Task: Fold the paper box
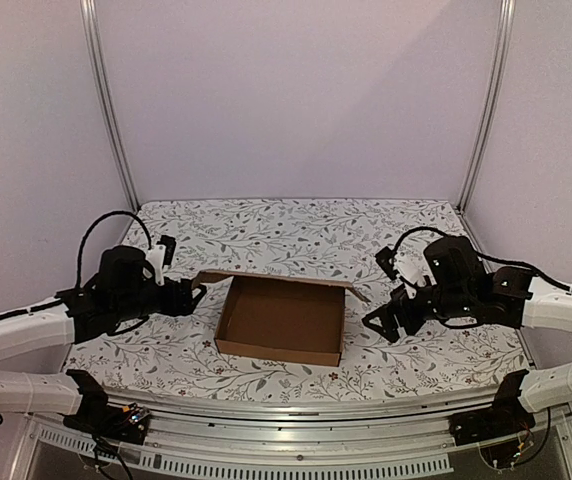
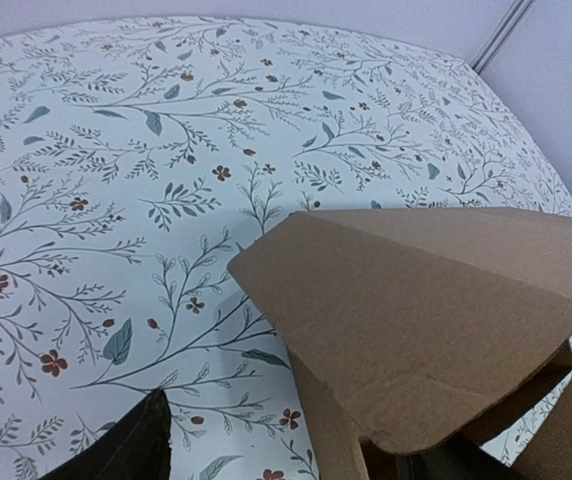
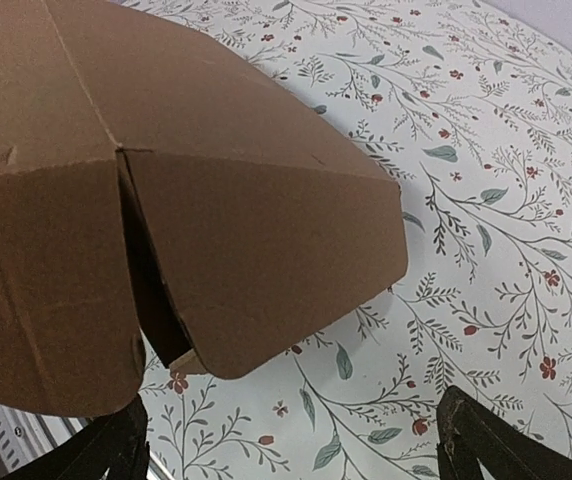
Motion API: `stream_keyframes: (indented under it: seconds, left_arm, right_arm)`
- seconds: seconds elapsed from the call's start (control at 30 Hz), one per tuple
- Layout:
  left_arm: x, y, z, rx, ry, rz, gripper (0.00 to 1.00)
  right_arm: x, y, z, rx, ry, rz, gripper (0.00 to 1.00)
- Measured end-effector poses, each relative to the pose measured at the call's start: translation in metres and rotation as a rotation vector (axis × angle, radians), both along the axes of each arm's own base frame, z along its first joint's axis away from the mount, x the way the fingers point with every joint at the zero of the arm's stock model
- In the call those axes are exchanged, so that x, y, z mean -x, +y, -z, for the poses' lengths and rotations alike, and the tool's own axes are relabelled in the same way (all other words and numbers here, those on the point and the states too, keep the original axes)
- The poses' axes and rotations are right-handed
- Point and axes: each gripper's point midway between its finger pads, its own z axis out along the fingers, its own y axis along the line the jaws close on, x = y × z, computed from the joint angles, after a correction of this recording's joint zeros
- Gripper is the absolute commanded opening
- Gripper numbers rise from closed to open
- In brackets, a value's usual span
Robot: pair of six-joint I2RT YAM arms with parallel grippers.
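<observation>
The paper box [image 1: 282,322] is a shallow brown cardboard tray in the middle of the table, its lid panel [image 1: 276,279] standing raised along its back edge. My left gripper [image 1: 198,292] is at the lid's left side flap [image 2: 416,310]; it is open, and the flap's edge reaches in between the jaws near the right one. Only the left finger [image 2: 138,447] shows plainly. My right gripper [image 1: 380,322] hovers just off the box's right side, wide open, with both fingertips [image 3: 496,440] over bare table below the box's rounded flap [image 3: 266,260].
A leaf-and-flower patterned cloth [image 1: 296,235] covers the table. White walls and metal posts [image 1: 111,110] enclose the back and sides. A metal rail [image 1: 296,425] runs along the near edge between the arm bases.
</observation>
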Motion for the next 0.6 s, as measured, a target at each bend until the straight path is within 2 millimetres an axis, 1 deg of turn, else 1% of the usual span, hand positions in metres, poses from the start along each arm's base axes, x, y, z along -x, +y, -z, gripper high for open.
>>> stream_keyframes:
  seconds: [0.17, 0.3, 0.37, 0.43, 0.57, 0.6]
  left_arm:
    - [-0.004, -0.005, -0.010, 0.009, -0.021, 0.014, 0.74]
    - [-0.007, -0.008, -0.012, 0.009, -0.023, 0.020, 0.74]
    - [-0.008, -0.009, -0.011, 0.007, -0.019, 0.021, 0.74]
    - [-0.009, -0.010, -0.010, 0.004, -0.017, 0.024, 0.74]
    - [-0.009, -0.010, -0.010, 0.004, -0.016, 0.025, 0.74]
    - [-0.009, -0.010, -0.010, 0.004, -0.017, 0.025, 0.74]
  right_arm:
    - [-0.018, 0.007, -0.015, 0.001, -0.157, -0.030, 0.99]
    - [-0.025, 0.012, -0.019, 0.016, -0.240, -0.071, 0.98]
    - [-0.028, 0.015, -0.021, 0.024, -0.272, -0.091, 0.95]
    - [-0.030, 0.021, -0.020, 0.031, -0.301, -0.119, 0.88]
    - [-0.033, 0.026, -0.017, 0.042, -0.322, -0.149, 0.61]
    - [-0.034, 0.027, -0.017, 0.043, -0.324, -0.152, 0.58]
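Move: The lid's right flap lies about 5 cm ahead of the right hand, 5 cm to its left and roughly level; the open box tray is some 19 cm left, 5 cm ahead and 6 cm lower. The left hand already sits at the lid's left flap, 2 cm ahead, 2 cm to its right and about level, with the box tray 17 cm to its right, 1 cm back and 5 cm lower. Right hand reaches about 5 cm forward-left, tips up 20 degrees and starts closing astride the right flap; left rises. ##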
